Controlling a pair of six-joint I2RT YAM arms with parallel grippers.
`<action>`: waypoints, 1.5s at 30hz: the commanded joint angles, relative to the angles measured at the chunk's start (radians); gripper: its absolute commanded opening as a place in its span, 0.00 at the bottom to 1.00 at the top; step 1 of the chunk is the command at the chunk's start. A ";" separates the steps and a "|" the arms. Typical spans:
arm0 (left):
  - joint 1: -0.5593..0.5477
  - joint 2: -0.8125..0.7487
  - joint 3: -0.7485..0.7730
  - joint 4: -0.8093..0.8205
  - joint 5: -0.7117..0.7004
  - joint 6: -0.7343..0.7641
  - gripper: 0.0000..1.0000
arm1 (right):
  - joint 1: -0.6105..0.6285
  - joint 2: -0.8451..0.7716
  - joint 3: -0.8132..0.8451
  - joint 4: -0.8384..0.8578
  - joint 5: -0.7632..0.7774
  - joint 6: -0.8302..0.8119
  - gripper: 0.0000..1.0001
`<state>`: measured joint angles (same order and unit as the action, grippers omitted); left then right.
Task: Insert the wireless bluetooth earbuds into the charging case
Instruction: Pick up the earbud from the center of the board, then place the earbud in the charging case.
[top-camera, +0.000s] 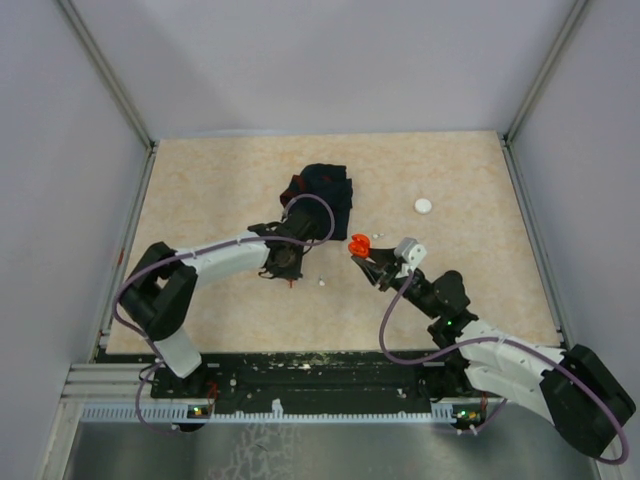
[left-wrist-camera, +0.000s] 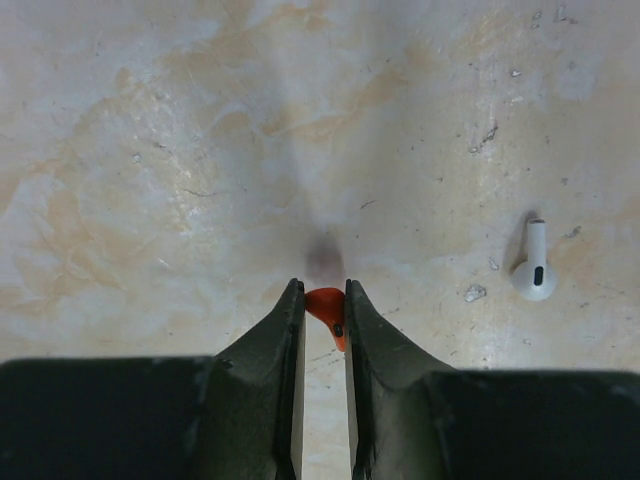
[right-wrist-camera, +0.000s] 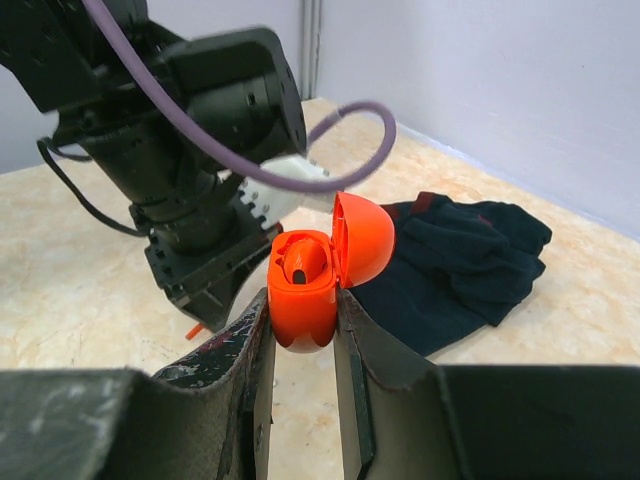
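My left gripper (left-wrist-camera: 322, 290) points down at the table and is shut on a red earbud (left-wrist-camera: 327, 308), pinched between the fingertips just above the surface. In the top view it (top-camera: 289, 268) sits left of centre. A white earbud (left-wrist-camera: 535, 270) lies loose on the table to its right (top-camera: 322, 283). My right gripper (right-wrist-camera: 302, 305) is shut on the orange charging case (right-wrist-camera: 305, 290), held upright above the table with its lid open. One red earbud (right-wrist-camera: 303, 262) sits inside the case. The case (top-camera: 360, 243) hangs right of the left gripper.
A dark navy cloth with red trim (top-camera: 322, 192) lies bunched behind the left gripper, also in the right wrist view (right-wrist-camera: 470, 255). A small white disc (top-camera: 424, 206) rests at the back right. Enclosure walls border the table (top-camera: 220, 180) on three sides.
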<state>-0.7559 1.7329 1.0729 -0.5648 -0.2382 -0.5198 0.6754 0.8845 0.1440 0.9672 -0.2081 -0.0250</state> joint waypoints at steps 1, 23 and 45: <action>-0.005 -0.103 0.023 -0.001 -0.058 -0.003 0.17 | -0.002 0.034 0.036 0.092 -0.024 -0.001 0.00; -0.068 -0.494 0.042 0.316 -0.116 0.180 0.18 | -0.002 0.378 0.119 0.446 -0.119 -0.011 0.00; -0.303 -0.589 -0.079 0.680 -0.217 0.326 0.18 | 0.000 0.403 0.170 0.536 -0.127 0.009 0.00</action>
<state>-1.0378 1.1568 1.0233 0.0109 -0.4065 -0.2230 0.6758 1.3117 0.2710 1.4216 -0.3347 -0.0395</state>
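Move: About 14 cm to the right of the left hand, 3 cm nearer the base and 19 cm above it, is the open orange case held by the right hand. The left fingers already pinch the orange earbud, which lies some 15 cm to the left of the right hand, 3 cm ahead and 19 cm below. A white earbud lies about 7 cm right of the left hand, level with it, and the dark cloth 21 cm ahead and 7 cm right, both some 2 cm lower. Lifting the pinched orange earbud from board height, the left hand climbs nearly 30 cm and swings about 9 cm right towards the case, first slightly forward, then back, its fingers tipping up some 50 degrees and turning to the right. The right hand keeps its grip on the case, bringing it about 5 cm left and a little forward, dipping slightly before rising. ##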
